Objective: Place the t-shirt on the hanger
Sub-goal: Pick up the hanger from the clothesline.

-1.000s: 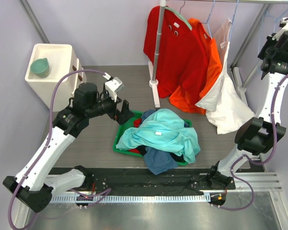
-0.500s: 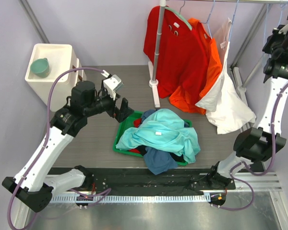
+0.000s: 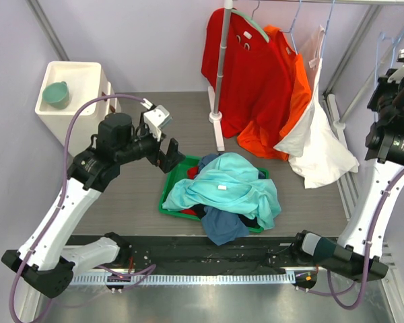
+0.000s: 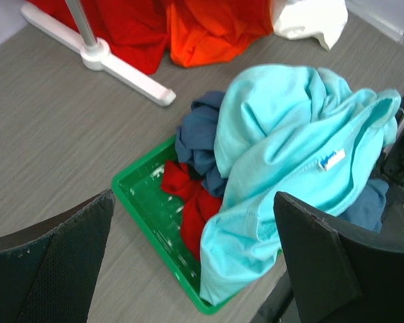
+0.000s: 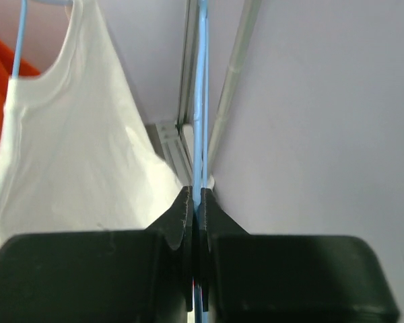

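Note:
The light turquoise t-shirt (image 3: 227, 183) lies crumpled on top of a clothes pile in a green tray (image 3: 165, 196); its white neck label faces up. In the left wrist view the t-shirt (image 4: 289, 141) fills the right half. My left gripper (image 3: 171, 157) is open and empty, hovering over the tray's left end (image 4: 140, 195). My right gripper (image 5: 196, 199) is shut on the thin pale-blue wire hanger (image 5: 200, 94), held high at the far right (image 3: 394, 86), well away from the t-shirt.
A slate-blue garment (image 3: 223, 226) and a red one (image 4: 188, 195) lie under the t-shirt. A rack pole with a white foot (image 3: 217, 118) holds red (image 3: 246, 74) and orange shirts and a white garment (image 3: 316, 141). A white cabinet (image 3: 71, 101) stands at the back left.
My right arm has swung its elbow down toward its base and raised its wrist along the right wall, the hanger still gripped. My left arm has hardly moved.

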### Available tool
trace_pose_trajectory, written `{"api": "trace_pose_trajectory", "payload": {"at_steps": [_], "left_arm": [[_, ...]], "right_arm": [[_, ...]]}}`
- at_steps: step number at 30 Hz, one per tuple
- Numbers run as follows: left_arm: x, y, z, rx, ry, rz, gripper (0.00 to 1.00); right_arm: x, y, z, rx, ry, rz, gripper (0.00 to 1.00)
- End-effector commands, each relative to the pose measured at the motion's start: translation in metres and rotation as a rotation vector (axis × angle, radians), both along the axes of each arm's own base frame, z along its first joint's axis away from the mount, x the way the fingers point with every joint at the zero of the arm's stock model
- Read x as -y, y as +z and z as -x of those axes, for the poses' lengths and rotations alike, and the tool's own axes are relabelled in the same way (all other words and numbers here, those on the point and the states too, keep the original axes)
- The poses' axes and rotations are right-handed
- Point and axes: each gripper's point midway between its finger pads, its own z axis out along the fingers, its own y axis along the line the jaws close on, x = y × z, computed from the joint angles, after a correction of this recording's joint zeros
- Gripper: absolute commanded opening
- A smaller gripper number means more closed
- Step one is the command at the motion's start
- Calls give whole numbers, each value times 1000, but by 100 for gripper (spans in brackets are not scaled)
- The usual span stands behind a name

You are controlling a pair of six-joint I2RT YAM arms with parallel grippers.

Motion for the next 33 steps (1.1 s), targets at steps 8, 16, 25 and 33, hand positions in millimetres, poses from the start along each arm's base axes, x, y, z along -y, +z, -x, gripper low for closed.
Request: {"api": "trace_pose_trajectory", "payload": {"at_steps": [8,16,25,33], "left_arm": [[20,20,47,-137,-192,120,100],[2,36,54,-72,-117,244,100],[-27,48,73,12,-75,440,99],[-43,9,76,97,-123,162,98]], "right_arm": [[-176,60,148,72,637,231,1],[-251,41,173,3,1166,27,1],[-268,-29,146,-180,1396,-346,1],[-311,-102,188,-517,1561,-201,1]]}}
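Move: My right hand already grips the blue hanger. The turquoise t-shirt I carry it towards lies about 42 cm to the left, 8 cm back and 42 cm below, on the green basket, whose middle is some 45 cm left, 8 cm back. The white cloth hangs roughly 18 cm left and 17 cm farther out than this hand, the orange shirt about 25 cm left, 17 cm farther out. From my left hand, the t-shirt is level ahead, some 13 cm right and 29 cm below. Keeping the bottom bar pinched, I swing the hanger about 30 cm left and 15 cm back with my right hand, rising first and then sinking to finish some 10 cm lower, while turning it roughly 90 degrees counter-clockwise until my fingers point left and slightly down. My open left hand draws back about 7 cm and a little left. ##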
